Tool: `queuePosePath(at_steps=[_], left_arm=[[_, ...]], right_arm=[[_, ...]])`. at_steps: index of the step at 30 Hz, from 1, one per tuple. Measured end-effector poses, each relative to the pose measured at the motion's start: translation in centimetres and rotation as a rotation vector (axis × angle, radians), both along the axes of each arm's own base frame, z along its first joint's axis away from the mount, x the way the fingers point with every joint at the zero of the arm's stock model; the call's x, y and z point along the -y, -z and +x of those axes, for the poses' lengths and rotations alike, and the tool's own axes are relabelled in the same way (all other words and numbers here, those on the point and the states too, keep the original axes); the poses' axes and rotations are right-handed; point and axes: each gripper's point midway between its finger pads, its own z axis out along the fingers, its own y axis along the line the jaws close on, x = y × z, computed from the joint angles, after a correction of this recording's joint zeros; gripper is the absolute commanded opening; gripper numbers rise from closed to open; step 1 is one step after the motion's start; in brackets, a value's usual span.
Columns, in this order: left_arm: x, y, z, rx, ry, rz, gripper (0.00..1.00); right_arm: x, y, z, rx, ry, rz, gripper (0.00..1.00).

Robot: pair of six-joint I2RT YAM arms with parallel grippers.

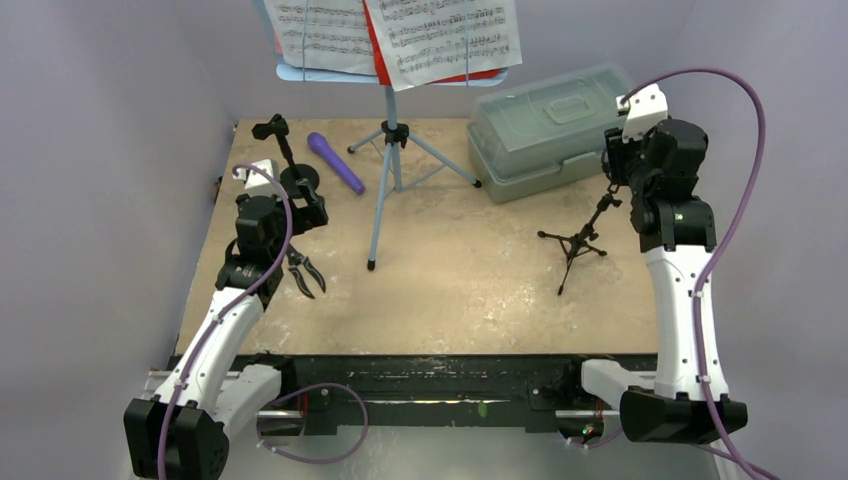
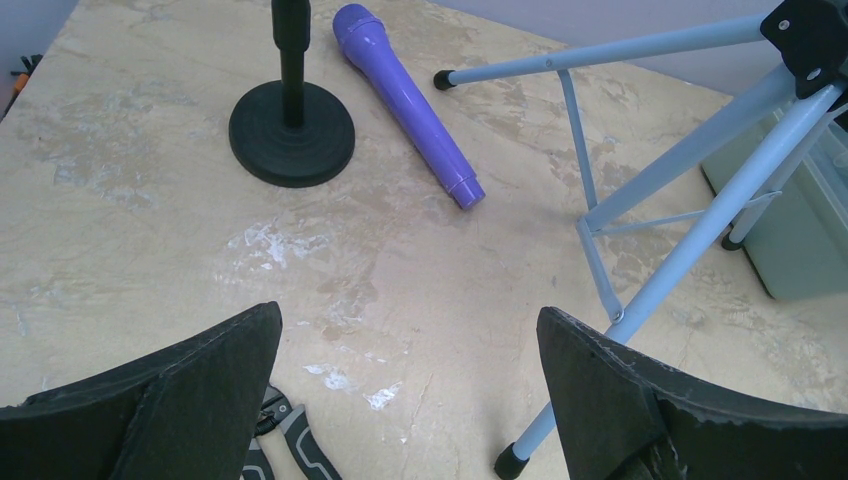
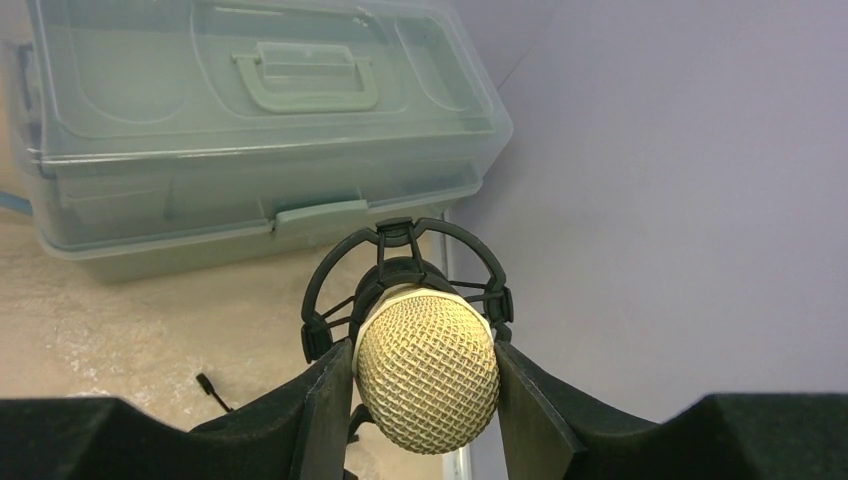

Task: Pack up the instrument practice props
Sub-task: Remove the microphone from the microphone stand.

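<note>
In the right wrist view my right gripper [image 3: 425, 366] is shut on the mesh head of the tan microphone [image 3: 428, 385], which sits in the black ring [image 3: 330, 285] of the tripod holder [image 1: 578, 243]. From above, that gripper [image 1: 615, 178] hides the microphone. My left gripper [image 2: 408, 315] hangs open over bare table, nothing between its fingers. Ahead of it lie the purple microphone [image 2: 410, 105] and the round-base holder [image 2: 292, 135]. The pale-blue music rack [image 1: 390, 150] stands at the back middle with sheet-music pages [image 1: 400, 35] on it.
A translucent grey-green lidded box [image 1: 555, 130] sits shut at the back right, just behind the tripod holder. Pliers [image 1: 305, 272] lie under my left gripper. One rack leg [image 2: 700, 190] runs close to my left gripper's right finger. A wall stands close on the right.
</note>
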Motion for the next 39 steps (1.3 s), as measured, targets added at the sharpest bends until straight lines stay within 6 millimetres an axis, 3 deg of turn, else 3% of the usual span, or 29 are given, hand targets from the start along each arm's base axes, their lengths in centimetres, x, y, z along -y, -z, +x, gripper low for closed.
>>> queuePosePath(at_steps=[3, 7, 12, 17, 28, 34, 39], left_arm=[[0.0, 0.0, 0.0, 0.000, 0.000, 0.000, 1.00], [0.0, 0.0, 0.0, 0.000, 0.002, 0.007, 1.00], [-0.1, 0.0, 0.0, 0.000, 0.004, 0.014, 1.00], [-0.1, 0.0, 0.0, -0.001, 0.004, 0.014, 1.00], [0.7, 0.0, -0.1, -0.002, 0.057, 0.020, 1.00], [2.9, -0.1, -0.4, 0.006, 0.199, 0.021, 0.97], [5.8, -1.4, -0.7, 0.067, 0.372, 0.001, 0.96]], right_arm=[[-0.3, -1.4, -0.8, 0.032, -0.017, 0.001, 0.04], [-1.0, -4.6, -2.2, 0.112, -0.050, 0.004, 0.00], [-1.8, -9.2, -4.6, 0.230, -0.092, 0.004, 0.00], [-2.5, -12.0, -6.6, 0.290, -0.129, 0.005, 0.00], [-4.1, -14.5, -9.2, 0.339, -0.208, 0.010, 0.00], [-5.9, -14.5, -10.2, 0.332, -0.307, 0.030, 0.00], [-8.0, -13.7, -10.6, 0.302, -0.421, 0.065, 0.00]])
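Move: The microphone's yellow head is already held between the right fingers, its body some 4 cm below and 2 cm ahead of the hand point; the black ring mount is around it, about 3 cm ahead and 4 cm below. The small tripod's foot stands nearly underneath, roughly 28 cm down and 3 cm to the left; the green case is about 22 cm ahead, 5 cm left and 20 cm lower. From the left hand the microphone is some 60 cm to the right, about level ahead and 12 cm higher. The microphone, still pinched by its head, is drawn up about 14 cm and back some 11 cm out of the ring mount by the right hand, fingers tipping upward. The right hand then levels off and swings left about 8 cm in all, turning some 25 degrees counter-clockwise. Only near the end does the empty, open left hand turn clockwise, its tips swinging about 6 cm right, towards the microphone. ##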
